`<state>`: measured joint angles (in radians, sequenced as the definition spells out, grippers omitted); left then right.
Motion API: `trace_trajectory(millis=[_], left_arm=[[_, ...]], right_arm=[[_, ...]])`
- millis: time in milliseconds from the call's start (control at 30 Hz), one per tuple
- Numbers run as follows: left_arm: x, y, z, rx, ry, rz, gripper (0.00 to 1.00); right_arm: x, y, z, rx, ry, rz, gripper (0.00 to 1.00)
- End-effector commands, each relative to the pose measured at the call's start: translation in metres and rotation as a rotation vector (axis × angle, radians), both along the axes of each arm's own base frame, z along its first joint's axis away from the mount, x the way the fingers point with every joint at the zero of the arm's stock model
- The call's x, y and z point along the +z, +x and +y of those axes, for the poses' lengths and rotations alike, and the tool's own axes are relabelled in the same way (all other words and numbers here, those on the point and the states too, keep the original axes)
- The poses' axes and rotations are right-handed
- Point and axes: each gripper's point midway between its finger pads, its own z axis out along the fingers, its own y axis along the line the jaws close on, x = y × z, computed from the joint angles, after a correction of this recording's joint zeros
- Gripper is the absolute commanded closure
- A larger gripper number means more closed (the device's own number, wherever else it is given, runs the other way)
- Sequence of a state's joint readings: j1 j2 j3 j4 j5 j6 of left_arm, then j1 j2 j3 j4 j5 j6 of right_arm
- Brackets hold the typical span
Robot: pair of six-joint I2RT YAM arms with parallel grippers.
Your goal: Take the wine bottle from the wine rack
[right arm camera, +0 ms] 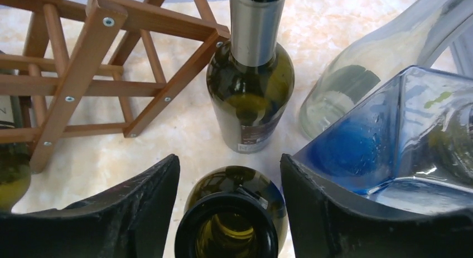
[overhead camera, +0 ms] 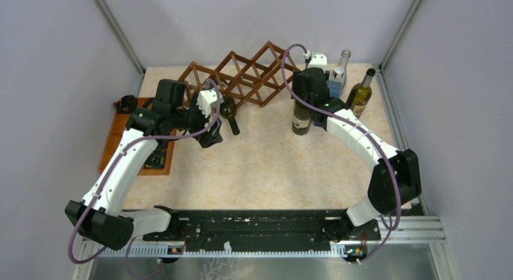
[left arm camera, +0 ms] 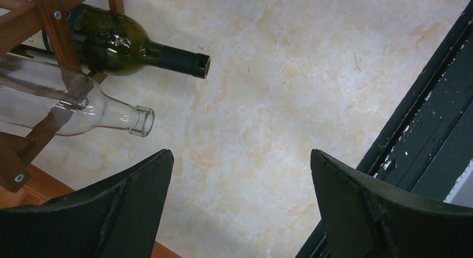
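Note:
The reddish-brown lattice wine rack (overhead camera: pixel 242 74) (left arm camera: pixel 56 24) (right arm camera: pixel 83 63) stands at the back of the table. A dark green wine bottle (overhead camera: pixel 228 113) (left arm camera: pixel 128 46) and a clear bottle (left arm camera: pixel 67 105) lie in its left end, necks pointing out. My left gripper (overhead camera: pixel 210 133) (left arm camera: pixel 240 153) hangs open just in front of them, with nothing between its fingers. Another dark green wine bottle (overhead camera: pixel 300 120) (right arm camera: pixel 228 224) stands upright on the table, right of the rack. My right gripper (overhead camera: pixel 304 98) (right arm camera: pixel 228 157) is open around its neck, a gap showing on both sides.
Close behind the right gripper stand a green bottle with a silver capsule (right arm camera: pixel 251 85), a clear bottle (right arm camera: pixel 357 85) and a blue square bottle (overhead camera: pixel 337 80) (right arm camera: pixel 390 135). An olive bottle (overhead camera: pixel 361 92) stands by the right wall. An orange-brown tray (overhead camera: pixel 115 135) lies at the left.

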<state>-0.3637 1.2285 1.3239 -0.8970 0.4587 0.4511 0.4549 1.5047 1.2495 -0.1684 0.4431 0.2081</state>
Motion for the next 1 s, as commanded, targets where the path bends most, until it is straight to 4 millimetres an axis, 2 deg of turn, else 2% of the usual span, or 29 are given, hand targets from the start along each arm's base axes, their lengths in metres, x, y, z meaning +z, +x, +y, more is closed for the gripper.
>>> trace_trajectory(millis=[0, 133, 300, 367, 467, 533, 600, 667, 733, 767, 800, 967], left_arm=[[0.01, 0.007, 0.003, 0.014, 0.001, -0.063, 0.01], [0.014, 0.013, 0.004, 0.025, 0.006, -0.08, 0.01], [0.029, 0.031, 0.013, 0.077, -0.005, -0.117, 0.01], [0.036, 0.044, 0.027, 0.125, -0.014, -0.133, 0.01], [0.04, 0.06, 0.047, 0.18, -0.026, -0.139, 0.01], [0.04, 0.067, 0.058, 0.203, -0.036, -0.131, 0.01], [0.036, 0.071, 0.067, 0.219, -0.043, -0.12, 0.01], [0.032, 0.073, 0.075, 0.232, -0.049, -0.114, 0.01], [0.025, 0.075, 0.082, 0.244, -0.047, -0.111, 0.01], [0.022, 0.075, 0.086, 0.248, -0.045, -0.109, 0.01], [0.02, 0.075, 0.089, 0.253, -0.046, -0.109, 0.01], [0.003, 0.076, 0.116, 0.29, -0.052, -0.096, 0.01]], right_arm=[[0.073, 0.002, 0.004, 0.017, 0.106, -0.16, 0.28], [0.098, -0.008, 0.005, 0.042, 0.143, -0.185, 0.14], [0.153, -0.026, 0.01, 0.05, 0.179, -0.272, 0.1], [0.175, -0.037, 0.016, 0.051, 0.183, -0.307, 0.09], [0.199, -0.056, 0.037, 0.092, 0.19, -0.331, 0.09], [0.205, -0.068, 0.06, 0.16, 0.214, -0.323, 0.09], [0.2, -0.079, 0.09, 0.251, 0.236, -0.287, 0.09], [0.184, -0.089, 0.125, 0.367, 0.254, -0.217, 0.09], [0.153, -0.093, 0.161, 0.48, 0.277, -0.101, 0.09], [0.144, -0.096, 0.171, 0.52, 0.29, -0.057, 0.09], [0.121, -0.094, 0.185, 0.554, 0.286, 0.01, 0.09], [0.045, -0.092, 0.23, 0.668, 0.282, 0.225, 0.14]])
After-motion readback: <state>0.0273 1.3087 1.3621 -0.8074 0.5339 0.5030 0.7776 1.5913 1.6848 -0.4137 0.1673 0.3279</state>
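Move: The dark wine bottle still lying in the rack, neck towards the robot, has its middle some 26 cm left of the right hand, 6 cm farther out and 17 cm lower. The clear bottle is about 7 cm left of it, level with it. The bottle just set down stands right under the hand, the blue bottle 7 cm to the right and 3 cm out, another wine bottle 11 cm ahead and 2 cm right. From the left hand the dark bottle is about 23 cm straight ahead and 17 cm down. The right hand, already loosening round the mouth of the bottle it has set down, opens wide and lifts almost straight up off it by nearly 20 cm, then swings about 20 cm left past the rack's near side, drawing back some 8 cm, turning about 30 degrees counter-clockwise, and dropping again at the end, to hang empty high over the dark bottle's neck. The left hand, open and empty, clears out to the left and forward towards the wooden tray, slowly at first and then fast, some 13 cm in all. ##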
